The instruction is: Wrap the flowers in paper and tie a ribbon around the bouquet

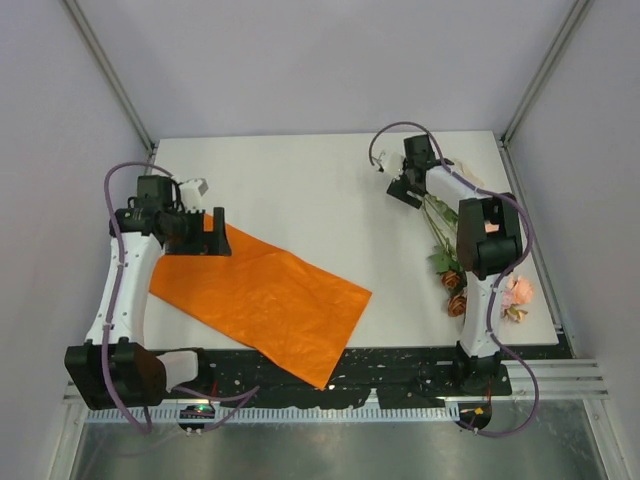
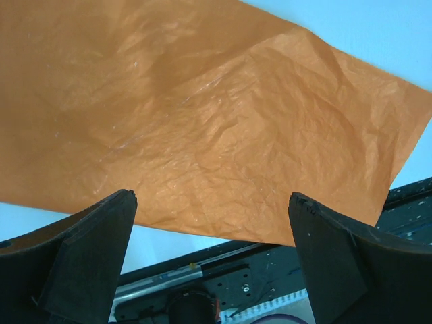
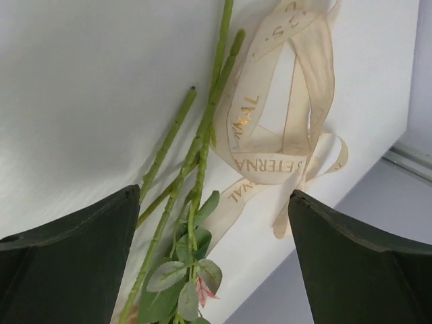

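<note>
The orange paper [image 1: 265, 300] lies flat and slanted on the white table, one corner hanging over the near edge. My left gripper [image 1: 218, 233] hovers open over the paper's far left corner; in the left wrist view the crinkled paper [image 2: 216, 121] fills the frame beyond the left gripper [image 2: 212, 197]. The flowers [image 1: 445, 255] lie bare at the right, stems pointing away and blooms [image 1: 457, 300] near. My right gripper [image 1: 397, 180] stands open above the stem ends [image 3: 202, 135], with the cream ribbon [image 3: 283, 135] looped loosely beside them. No wrapped bouquet is in view.
The white table [image 1: 320, 190] is walled at the back and on both sides. A black perforated strip [image 1: 400, 365] runs along the near edge by the arm bases. The ribbon lies close to the table's right edge [image 3: 351, 196].
</note>
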{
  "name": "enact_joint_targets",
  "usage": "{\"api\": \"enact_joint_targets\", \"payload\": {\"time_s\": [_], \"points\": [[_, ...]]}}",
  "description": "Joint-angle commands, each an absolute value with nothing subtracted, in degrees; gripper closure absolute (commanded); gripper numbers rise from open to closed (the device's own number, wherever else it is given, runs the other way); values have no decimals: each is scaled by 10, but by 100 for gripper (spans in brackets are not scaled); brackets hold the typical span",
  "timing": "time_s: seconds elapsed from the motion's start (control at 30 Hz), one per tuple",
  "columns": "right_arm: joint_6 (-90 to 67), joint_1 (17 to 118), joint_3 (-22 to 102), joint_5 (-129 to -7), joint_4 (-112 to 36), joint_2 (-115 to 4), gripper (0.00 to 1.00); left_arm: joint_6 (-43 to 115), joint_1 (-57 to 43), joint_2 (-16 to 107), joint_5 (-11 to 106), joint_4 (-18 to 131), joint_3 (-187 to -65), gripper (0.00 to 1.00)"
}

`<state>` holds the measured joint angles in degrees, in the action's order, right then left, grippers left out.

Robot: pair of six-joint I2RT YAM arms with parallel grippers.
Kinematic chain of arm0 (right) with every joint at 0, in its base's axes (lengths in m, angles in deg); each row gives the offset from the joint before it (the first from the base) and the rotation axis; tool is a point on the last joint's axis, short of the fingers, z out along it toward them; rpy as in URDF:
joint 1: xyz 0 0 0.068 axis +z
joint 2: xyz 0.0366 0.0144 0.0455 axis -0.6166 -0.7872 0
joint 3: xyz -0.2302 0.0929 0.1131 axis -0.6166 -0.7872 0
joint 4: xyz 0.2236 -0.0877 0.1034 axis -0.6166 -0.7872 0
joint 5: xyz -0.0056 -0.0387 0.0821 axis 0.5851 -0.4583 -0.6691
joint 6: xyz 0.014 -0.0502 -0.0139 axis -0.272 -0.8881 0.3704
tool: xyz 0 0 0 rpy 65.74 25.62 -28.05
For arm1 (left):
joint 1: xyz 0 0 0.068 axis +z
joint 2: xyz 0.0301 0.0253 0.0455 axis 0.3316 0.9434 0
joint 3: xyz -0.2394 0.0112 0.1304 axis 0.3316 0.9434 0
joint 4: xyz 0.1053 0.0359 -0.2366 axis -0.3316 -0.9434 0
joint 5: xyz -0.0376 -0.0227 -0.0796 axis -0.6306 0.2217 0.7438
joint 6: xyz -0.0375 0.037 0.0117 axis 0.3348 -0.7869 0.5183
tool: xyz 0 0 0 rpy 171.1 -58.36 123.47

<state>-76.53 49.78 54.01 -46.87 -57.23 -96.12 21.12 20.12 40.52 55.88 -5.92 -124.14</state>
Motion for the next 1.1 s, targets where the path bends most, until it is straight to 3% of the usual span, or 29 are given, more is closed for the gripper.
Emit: {"api": "enact_joint_targets", "payload": {"time_s": [0.0, 0.1, 0.23, 0.4, 0.63, 0.93, 1.03, 1.07], "points": [[-643, 514, 636, -637, -734, -886, 5, 303, 317, 390, 662, -17, -1182, 0], [-576, 549, 652, -793, -817, -848, 5, 352, 410, 389, 720, 1, -1147, 0], [-478, 611, 653, -942, -848, -849, 5, 397, 460, 361, 732, 37, -1085, 0], [-373, 669, 711, -1068, -845, -945, 4, 420, 505, 319, 732, 70, -1007, 0], [-266, 715, 827, -1096, -795, -1078, 4, 473, 591, 282, 679, 55, -946, 0], [-225, 760, 838, -1104, -768, -1147, 4, 537, 604, 291, 656, 87, -893, 0], [-193, 762, 839, -1143, -750, -1171, 0, 555, 603, 310, 656, 108, -881, 0], [-171, 763, 839, -1152, -747, -1181, 3, 558, 602, 316, 655, 115, -879, 0]]}}
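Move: From my right hand, the orange paper's far edge, at its middle, lies about 39 cm left, 22 cm back and 5 cm down. The flower stems run right under this hand; the ribbon is roughly 10 cm right and 7 cm ahead. From my left hand, the paper's near edge by its left corner is some 9 cm back, 8 cm left and 17 cm down; the paper's far corner stands 20 cm ahead and 2 cm left. I leave the flower stems and arc my right hand left and back, about 44 cm, up and down again, rolling the open fingers to point left and down, astride the paper's far edge. My left hand sinks some 12 cm while going left and back, spinning about 70 degrees counter-clockwise, its open fingers coming low over the near edge. ##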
